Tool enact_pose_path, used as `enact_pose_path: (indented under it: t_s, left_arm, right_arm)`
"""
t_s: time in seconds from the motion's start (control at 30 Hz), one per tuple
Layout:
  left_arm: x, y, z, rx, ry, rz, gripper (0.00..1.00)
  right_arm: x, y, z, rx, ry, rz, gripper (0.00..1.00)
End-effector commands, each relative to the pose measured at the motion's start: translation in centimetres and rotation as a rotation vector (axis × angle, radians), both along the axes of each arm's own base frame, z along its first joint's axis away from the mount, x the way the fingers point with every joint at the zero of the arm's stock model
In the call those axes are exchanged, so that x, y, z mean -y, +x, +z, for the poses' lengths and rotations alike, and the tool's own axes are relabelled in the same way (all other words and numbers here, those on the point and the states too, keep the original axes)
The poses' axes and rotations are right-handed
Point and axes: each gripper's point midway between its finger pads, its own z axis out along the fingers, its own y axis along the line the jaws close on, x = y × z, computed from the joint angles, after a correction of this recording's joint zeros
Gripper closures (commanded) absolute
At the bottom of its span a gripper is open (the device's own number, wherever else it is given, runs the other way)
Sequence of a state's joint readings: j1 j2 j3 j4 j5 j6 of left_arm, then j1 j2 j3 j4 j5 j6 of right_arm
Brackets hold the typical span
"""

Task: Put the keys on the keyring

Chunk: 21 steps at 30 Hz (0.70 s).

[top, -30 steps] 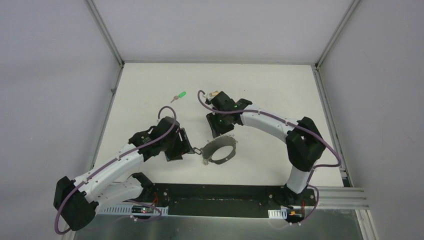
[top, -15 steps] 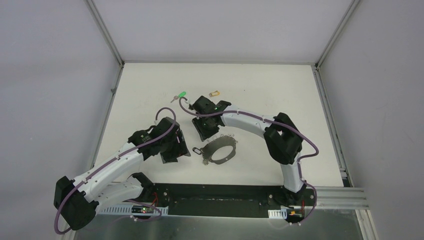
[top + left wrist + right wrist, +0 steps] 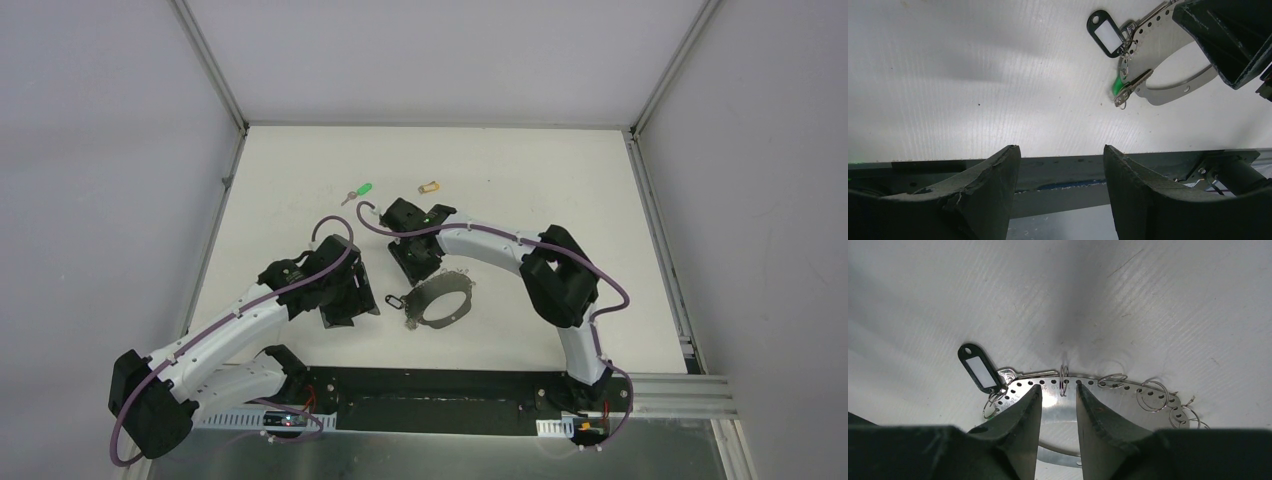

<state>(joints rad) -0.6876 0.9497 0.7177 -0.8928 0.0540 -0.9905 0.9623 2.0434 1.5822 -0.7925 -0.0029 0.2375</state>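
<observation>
The keyring [image 3: 441,303] is a flat grey metal band with a row of holes, lying in mid-table. It carries several small wire rings and a black tag [image 3: 395,300]. My right gripper [image 3: 424,268] hangs over its far edge, open with a narrow gap. In the right wrist view a small upright wire ring [image 3: 1064,379] stands on the keyring [image 3: 1128,388] just beyond the right gripper [image 3: 1058,389]. The green key [image 3: 361,190] and the yellow-tan key [image 3: 430,186] lie loose farther back. My left gripper [image 3: 366,299] is open and empty, left of the tag.
In the left wrist view the black tag [image 3: 1108,33] and a green tag [image 3: 1117,85] hang on the keyring [image 3: 1173,92], with the right gripper's finger [image 3: 1225,42] above it. The table's dark front rail [image 3: 440,392] runs near the arm bases.
My right arm has swung left and nearer, uncovering the yellow-tan key, and its jaws have narrowed over the keyring's far edge. My left gripper has drawn back slightly from the black tag.
</observation>
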Motion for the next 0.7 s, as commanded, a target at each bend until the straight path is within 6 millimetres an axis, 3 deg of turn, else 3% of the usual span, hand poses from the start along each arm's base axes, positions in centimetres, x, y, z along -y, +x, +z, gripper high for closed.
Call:
enact_pose_path:
  t_s: [0.0,0.43,0.67]
  left_arm:
    - [0.4,0.3,1.1,0.023,-0.017,-0.012,0.37]
    - [0.1,0.2,1.2,0.023,-0.005,-0.01,0.37]
    - [0.0,0.3,1.5,0.037,0.002,-0.015,0.37]
  right_arm:
    - [-0.7,0.3,0.8,0.02,0.007,0.006,0.68]
    - [-0.5,0.3,-0.2,0.011,-0.021,0.004,0.77]
    - [-0.4,0.7,1.5,0.047,-0.006,0.003,0.97]
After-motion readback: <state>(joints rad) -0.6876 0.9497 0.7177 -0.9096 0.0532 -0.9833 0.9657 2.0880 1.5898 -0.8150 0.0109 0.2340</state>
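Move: From the right gripper, the small wire ring standing at the metal plate's outer edge is about 2 cm below and 1 cm to the right. The black key tag lies some 5 cm to the gripper's left and 2 cm back. The next wire ring is about 4 cm right and 1 cm farther out; the plate's middle is 4 cm right, 3 cm back. From the left gripper, the target ring lies roughly 10 cm ahead, 12 cm right and 7 cm below. Sink the right gripper nearly straight down, about 2 cm, with the slightest drift to the right, until its fingertips straddle the small wire ring at the plate's outer edge. Narrow the part-open fingers on the way down and shut them almost fully at the bottom to pinch the ring, keeping the wrist pointing down. ##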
